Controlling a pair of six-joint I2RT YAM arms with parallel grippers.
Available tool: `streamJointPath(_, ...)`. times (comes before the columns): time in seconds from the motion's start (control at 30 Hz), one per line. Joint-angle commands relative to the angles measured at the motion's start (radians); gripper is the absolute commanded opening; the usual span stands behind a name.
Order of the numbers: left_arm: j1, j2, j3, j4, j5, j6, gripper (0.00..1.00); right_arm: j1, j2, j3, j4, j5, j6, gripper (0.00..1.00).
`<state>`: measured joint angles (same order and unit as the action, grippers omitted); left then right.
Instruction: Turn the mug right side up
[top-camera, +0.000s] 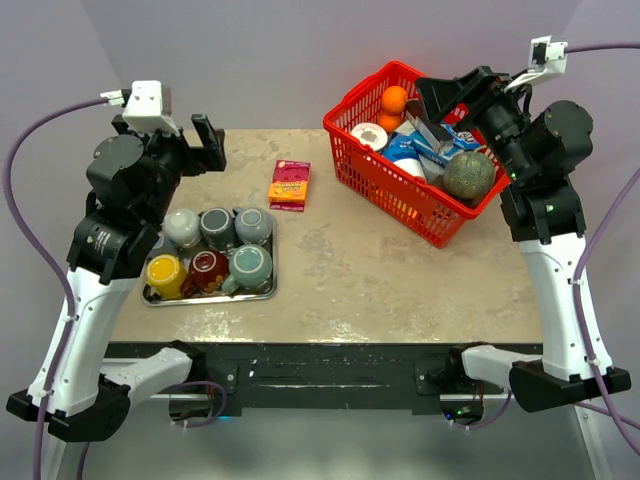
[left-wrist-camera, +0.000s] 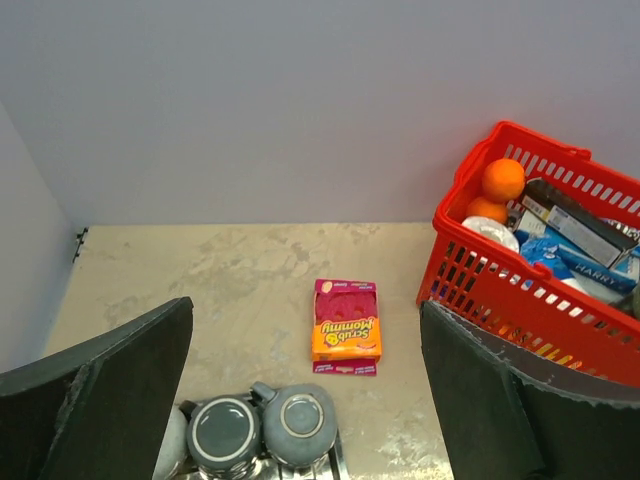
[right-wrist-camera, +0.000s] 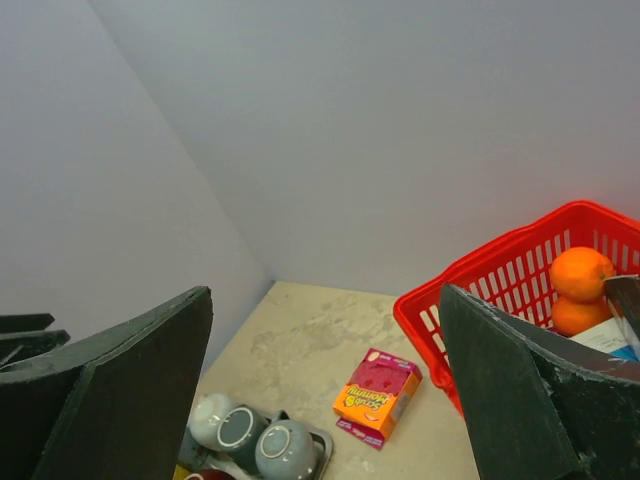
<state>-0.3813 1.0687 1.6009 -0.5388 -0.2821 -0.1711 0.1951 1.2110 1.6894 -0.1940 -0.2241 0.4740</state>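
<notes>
A metal tray at the front left holds several mugs. The white, dark grey and grey-blue mugs stand bottom up in the back row. Yellow, maroon and teal-grey mugs fill the front row. The maroon one looks tipped. The left wrist view shows the dark grey and grey-blue bases. My left gripper hangs open and empty above the table behind the tray. My right gripper is open and empty above the red basket.
An orange and pink sponge box lies flat mid-table, also in the left wrist view and the right wrist view. A red basket at the back right holds oranges, boxes and a grey ball.
</notes>
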Motion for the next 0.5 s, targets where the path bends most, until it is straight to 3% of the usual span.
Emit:
streamJointPath(0.0, -0.004, -0.036, -0.068, -0.020, 0.020, 0.030, 0.99, -0.002, -0.002, -0.036, 0.053, -0.078, 0.087, 0.99)
streamJointPath(0.07, -0.004, -0.062, -0.119, -0.026, 0.034, 0.027, 0.99, -0.003, -0.013, -0.089, 0.137, -0.127, 0.136, 0.99)
streamJointPath(0.27, -0.004, -0.114, -0.277, -0.107, 0.038, -0.022, 0.99, -0.003, 0.033, -0.022, 0.038, -0.207, 0.091, 0.99)
streamJointPath(0.47, -0.004, -0.188, -0.522, -0.087, 0.110, -0.073, 0.99, -0.002, 0.054, -0.103, 0.120, -0.377, 0.140, 0.99)
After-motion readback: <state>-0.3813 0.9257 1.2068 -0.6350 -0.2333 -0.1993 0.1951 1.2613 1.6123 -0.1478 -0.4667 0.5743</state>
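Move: Below and slightly behind the left hand, the upturned teal mug lies about 8 cm back, 3 cm to the right and 43 cm down. At that same depth, the grey-blue mug is 1 cm ahead and 4 cm right, the dark grey one 1 cm ahead and 4 cm left, the red one 8 cm back and 6 cm left. From the right hand, the teal mug is some 34 cm left, 11 cm back and 52 cm lower. Sinking ever faster over the tray of upturned mugs, the left hand drops about 15 cm with only a slight drift back, its level fingers tipping down some 20 degrees and staying wide open. The right hand, also open and still high up, eases left and down, around 4 cm each way, swinging counter-clockwise towards the tray. Neither hand touches anything yet. ##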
